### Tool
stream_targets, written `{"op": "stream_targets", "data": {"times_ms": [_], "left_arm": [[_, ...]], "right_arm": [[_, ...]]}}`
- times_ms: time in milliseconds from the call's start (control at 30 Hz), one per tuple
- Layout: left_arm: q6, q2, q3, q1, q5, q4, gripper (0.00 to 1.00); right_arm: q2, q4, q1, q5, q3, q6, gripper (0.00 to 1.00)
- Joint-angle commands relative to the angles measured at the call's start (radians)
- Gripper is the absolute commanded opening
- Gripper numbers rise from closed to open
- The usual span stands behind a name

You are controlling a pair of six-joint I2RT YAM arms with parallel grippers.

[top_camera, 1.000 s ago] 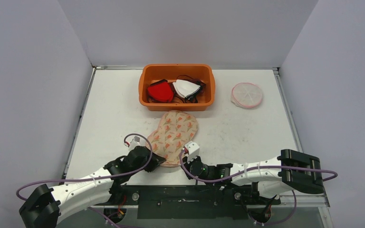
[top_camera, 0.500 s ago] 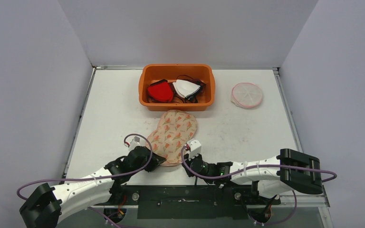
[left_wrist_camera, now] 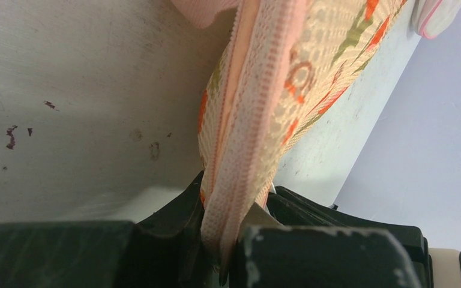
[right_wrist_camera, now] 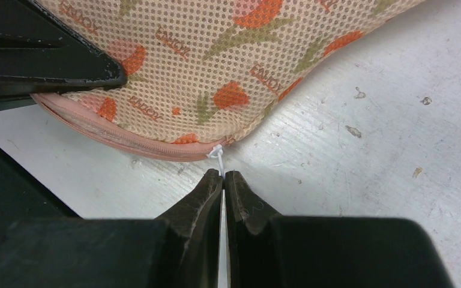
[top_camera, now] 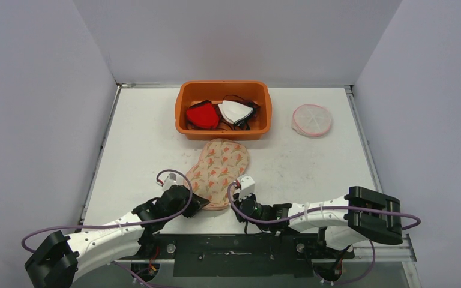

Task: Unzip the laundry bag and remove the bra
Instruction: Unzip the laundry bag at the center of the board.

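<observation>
The laundry bag [top_camera: 221,168], beige mesh printed with orange tulips, lies flat just in front of the bin. Its pink zip runs along the near edge [right_wrist_camera: 120,137]. My left gripper [top_camera: 199,203] is shut on that zipped edge, and the fabric is pinched between its black fingers [left_wrist_camera: 228,240]. My right gripper [right_wrist_camera: 223,175] is shut on the thin white zip pull [right_wrist_camera: 217,153] at the bag's near right corner, and it shows in the top view beside the bag [top_camera: 240,199]. The zip looks closed. The bra is hidden.
An orange bin [top_camera: 182,114] at the back holds red and white padded garments with black straps. A round mesh pouch with a pink rim [top_camera: 311,119] lies to its right. Grey walls stand on three sides. The arms' bases sit at the near table edge.
The right arm has shifted a little, its wrist edging away from the near edge and its elbow moving left. The left arm and the bag stay about where they were.
</observation>
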Motion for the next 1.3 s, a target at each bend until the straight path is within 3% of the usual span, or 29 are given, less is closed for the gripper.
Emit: {"op": "stream_targets", "data": {"times_ms": [0, 67, 200, 333, 533, 767, 900, 967, 1267], "left_arm": [[0.008, -0.004, 0.000, 0.005, -0.021, 0.024, 0.00], [0.008, 0.000, 0.004, 0.005, -0.020, 0.032, 0.00], [0.005, 0.022, 0.013, -0.005, -0.027, 0.062, 0.00], [-0.001, 0.074, 0.038, -0.029, -0.044, 0.119, 0.00], [-0.048, 0.203, 0.100, -0.156, -0.177, 0.186, 0.04], [0.052, 0.386, 0.199, -0.180, -0.129, 0.224, 0.41], [0.140, 0.366, 0.218, -0.183, -0.112, 0.166, 0.79], [0.192, 0.333, 0.242, -0.194, -0.122, 0.061, 0.90], [0.418, 0.034, 0.297, -0.206, -0.308, -0.376, 0.94]], "right_arm": [[-0.044, -0.023, -0.013, 0.028, -0.009, 0.014, 0.08], [-0.084, -0.051, -0.012, 0.014, -0.012, 0.020, 0.18], [-0.179, -0.133, -0.013, -0.011, -0.006, 0.040, 0.55], [-0.281, -0.202, -0.016, 0.025, -0.017, 0.080, 0.72], [-0.425, -0.249, -0.040, 0.134, -0.072, 0.135, 0.76], [-0.517, -0.309, -0.055, 0.225, -0.106, 0.157, 0.77], [-0.551, -0.332, -0.059, 0.235, -0.122, 0.166, 0.77], [-0.562, -0.340, -0.059, 0.237, -0.124, 0.167, 0.78], [-0.548, -0.299, -0.064, 0.208, -0.120, 0.129, 0.79]]}}
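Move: Between the right fingertips sits the zip pull; the laundry bag's middle lies about 10 cm ahead of that hand, 4 cm to its left and slightly lower. From the left hand, which pinches the bag's near-left edge, the bag's middle is some 9 cm ahead and 3 cm right, the pull about 7 cm right and 1 cm nearer the base. The orange bin's middle stands roughly 20 cm beyond the bag's middle, about 2 cm to its right. Letting go of the zip pull, the right hand opens, lifts nearly 6 cm and swings about 8 cm right and slightly forward, clear of the bag. The left, still pinching the bag's near edge, slides some 6 cm right close to the table, then opens wide to release it, rises about 3 cm and comes back left roughly 3 cm, tilting about 20 degrees. ##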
